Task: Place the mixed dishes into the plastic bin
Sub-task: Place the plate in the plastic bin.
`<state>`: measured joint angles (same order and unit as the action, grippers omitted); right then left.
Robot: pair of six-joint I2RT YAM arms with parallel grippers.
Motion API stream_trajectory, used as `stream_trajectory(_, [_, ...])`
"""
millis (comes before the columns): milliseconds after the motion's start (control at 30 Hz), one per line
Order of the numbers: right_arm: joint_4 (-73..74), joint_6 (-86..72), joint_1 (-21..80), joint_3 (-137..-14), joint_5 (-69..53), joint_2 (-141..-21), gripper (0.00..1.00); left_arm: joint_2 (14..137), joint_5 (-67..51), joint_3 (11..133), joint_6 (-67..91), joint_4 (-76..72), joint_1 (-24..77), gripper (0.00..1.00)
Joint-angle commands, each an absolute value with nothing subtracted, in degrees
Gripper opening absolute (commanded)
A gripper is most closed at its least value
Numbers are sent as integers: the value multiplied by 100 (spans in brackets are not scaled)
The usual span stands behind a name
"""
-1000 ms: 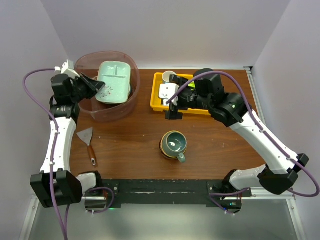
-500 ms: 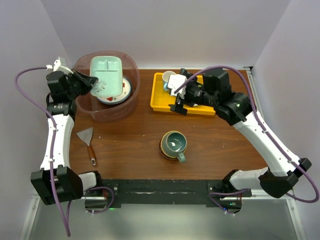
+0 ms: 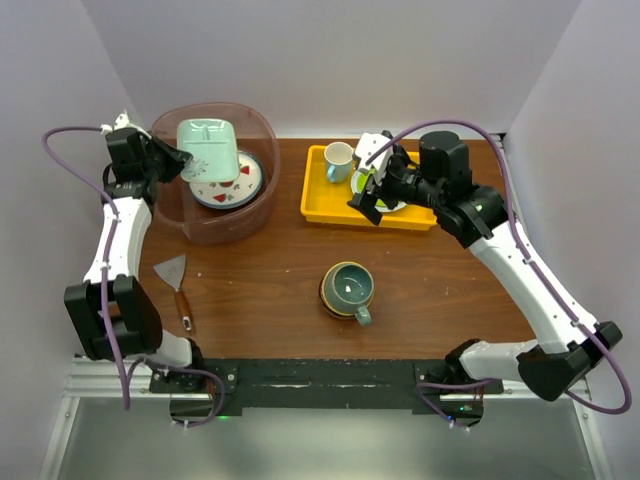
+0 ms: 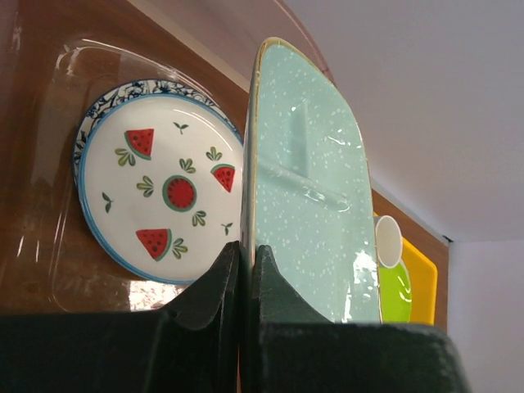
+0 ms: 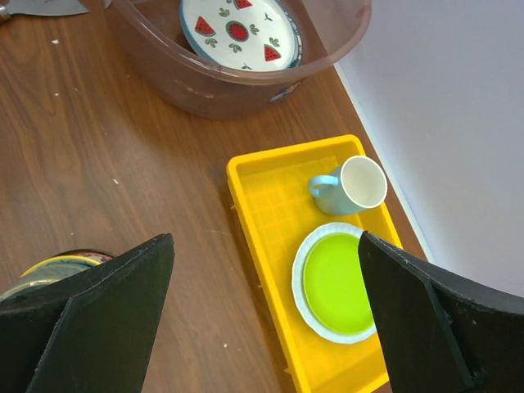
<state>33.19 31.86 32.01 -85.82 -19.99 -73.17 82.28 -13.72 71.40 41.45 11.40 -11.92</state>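
Observation:
My left gripper [image 3: 181,160] is shut on the edge of the pale green divided tray [image 3: 208,150], holding it tilted on edge over the plastic bin [image 3: 200,232]. In the left wrist view the fingers [image 4: 209,286] pinch the tray [image 4: 311,205] rim. Inside the bin lies a white watermelon plate [image 4: 164,196] on a blue floral plate [image 4: 88,127]. A teal mug in a striped bowl [image 3: 347,288] stands mid-table. My right gripper [image 3: 372,186] hangs open over the yellow tray [image 5: 262,205], holding nothing.
The yellow tray [image 3: 318,205] holds a lime-green plate [image 5: 336,282] and a small cup [image 5: 352,187]. A metal spatula [image 3: 176,280] lies at the front left of the table. Walls close in behind and on both sides.
The left gripper has swung the green tray slightly down and back toward the bin's left side, uncovering the watermelon plate. The right gripper has moved right and back over the yellow tray.

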Motion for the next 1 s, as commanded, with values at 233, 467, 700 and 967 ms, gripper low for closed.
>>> stream_trajectory(233, [2874, 2707, 2918, -8341, -2364, -7146, 98, 9325, -1547, 7849, 3894, -228, -1187, 0])
stream_trajectory(467, [2830, 2619, 2830, -8227, -2478, -7181, 98, 9905, -1512, 7875, 3779, -676, -1046, 0])
stream_trajectory(700, [2821, 2584, 2716, -8174, -2566, -7189, 98, 10353, -1371, 7778, 3718, -1133, -949, 0])
stream_trajectory(967, [2821, 2566, 2672, -8183, -2645, -7260, 98, 10687, -1327, 7682, 3691, -1494, -897, 0])
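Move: Straight below and ahead of the left hand, which already holds the pale-green divided plate by its edge, is the spot it goes to: the stack of plates in the plastic bin, about 12 cm ahead, 3 cm to the right and 24 cm below. The light-blue mug stands some 17 cm ahead and 32 cm to the right, 22 cm lower; the spatula lies roughly 18 cm back, 7 cm left and 27 cm down. From the right hand the stack is about 25 cm ahead, 31 cm left and 33 cm below. Lowering the divided plate into the bin towards the stacked plates, the left hand sinks about 14 cm while reaching some 8 cm forward, quick at first and slower towards the end. The wrist tips slightly farther down, and the shut fingers keep their pinch on the plate's edge. The empty right hand, still open, settles about 2 cm lower. ##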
